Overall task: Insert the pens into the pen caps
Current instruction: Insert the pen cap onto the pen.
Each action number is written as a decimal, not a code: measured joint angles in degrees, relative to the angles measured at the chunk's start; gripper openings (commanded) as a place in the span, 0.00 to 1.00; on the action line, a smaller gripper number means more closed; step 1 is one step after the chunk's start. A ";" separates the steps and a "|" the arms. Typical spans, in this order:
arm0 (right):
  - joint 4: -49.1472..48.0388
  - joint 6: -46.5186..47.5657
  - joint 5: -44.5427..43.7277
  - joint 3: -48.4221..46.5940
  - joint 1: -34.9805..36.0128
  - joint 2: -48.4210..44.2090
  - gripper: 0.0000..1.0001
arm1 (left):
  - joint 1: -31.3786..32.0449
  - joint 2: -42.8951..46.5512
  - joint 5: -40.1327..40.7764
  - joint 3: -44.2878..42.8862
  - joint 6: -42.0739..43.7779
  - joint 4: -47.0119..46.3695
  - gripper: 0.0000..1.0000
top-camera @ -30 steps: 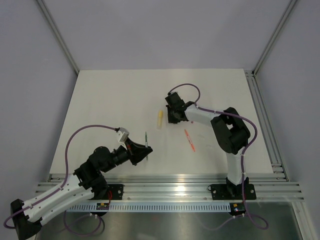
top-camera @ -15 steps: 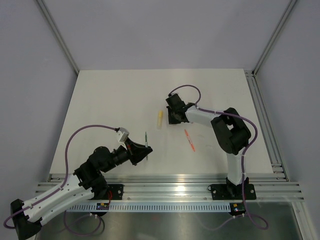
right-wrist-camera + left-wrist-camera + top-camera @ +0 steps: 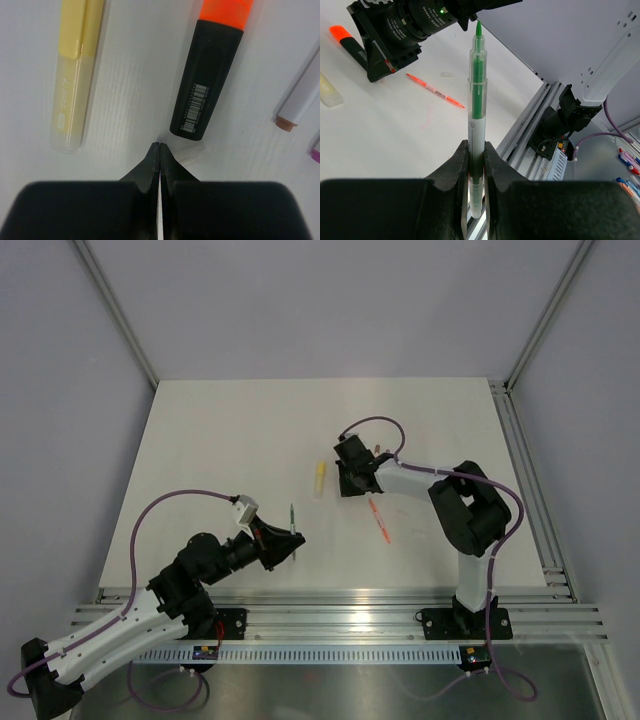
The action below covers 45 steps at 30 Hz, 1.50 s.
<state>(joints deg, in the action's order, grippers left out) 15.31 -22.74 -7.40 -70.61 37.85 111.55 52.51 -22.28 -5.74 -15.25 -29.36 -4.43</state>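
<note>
My left gripper point(image 3: 476, 150) is shut on a thin grey pen point(image 3: 477, 95) with a green tip, held off the table near the front left point(image 3: 292, 530). My right gripper point(image 3: 159, 145) is shut with nothing between its jaws, its tips down at the table point(image 3: 344, 484). A small clear cap point(image 3: 194, 153) lies just right of those tips. Ahead of them lie a black highlighter point(image 3: 209, 80) with an orange end and a pale yellow highlighter point(image 3: 72, 75). An orange-red pen point(image 3: 380, 521) lies nearer the front. A white pen point(image 3: 301, 95) with a brown tip shows at the right.
A magenta-tipped object point(image 3: 316, 151) pokes in at the right edge of the right wrist view. Another tiny whitish cap point(image 3: 448, 74) lies beyond the orange-red pen. The aluminium rail point(image 3: 340, 605) runs along the near table edge.
The right arm has shifted slightly, with its gripper moving a little toward the front over the highlighters. The left arm and its pen have not moved.
</note>
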 measured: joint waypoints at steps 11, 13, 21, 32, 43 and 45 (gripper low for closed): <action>2.32 -0.15 0.00 2.21 0.35 -3.65 0.00 | 0.00 -0.02 -0.02 0.00 0.00 -0.02 0.00; 2.73 -0.57 -0.04 2.80 0.37 -5.09 0.09 | 0.00 -0.02 -0.02 0.00 0.00 -0.02 0.00; 3.80 -5.49 -2.54 6.23 0.39 -10.84 0.49 | 0.00 0.04 -0.04 0.00 0.00 -0.02 0.00; 4.22 -11.69 -2.60 9.05 0.39 -11.04 0.48 | 0.00 0.68 -0.07 0.02 -0.02 -0.02 0.00; 3.89 -12.98 -2.62 9.51 -0.74 -8.96 0.48 | 0.00 0.85 -0.07 0.39 -0.02 0.02 0.00; 3.85 -12.98 -2.64 9.53 -1.05 -8.61 0.48 | 0.00 0.85 -0.07 0.42 -0.02 0.00 0.00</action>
<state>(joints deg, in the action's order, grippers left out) 19.16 -35.73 -10.04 -61.08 36.80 102.94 52.51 -21.43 -5.80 -14.83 -29.39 -4.43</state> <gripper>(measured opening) 0.480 0.146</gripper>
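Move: The clear pen cap lies beside my right hand's shut fingertips, about 2 cm to their right, level ahead-and-back and about 1 cm below the hand point. The black marker's middle is some 5 cm ahead and 2 cm right, the yellow highlighter's about 3 cm ahead and 6 cm left, and the orange pen's some 8 cm back and 8 cm right. From my left hand, the cap lies roughly 20 cm ahead, 12 cm right and 18 cm down. With my right fingers still shut, I draw back low over the table about 1 cm, away from the black marker. Then I lift some 3.5 cm, opening to about half as I move back and right, and sink again with a clockwise turn of roughly 13 degrees, setting the open fingers either side of the clear cap near the orange pen's tip, not yet pinching it. ##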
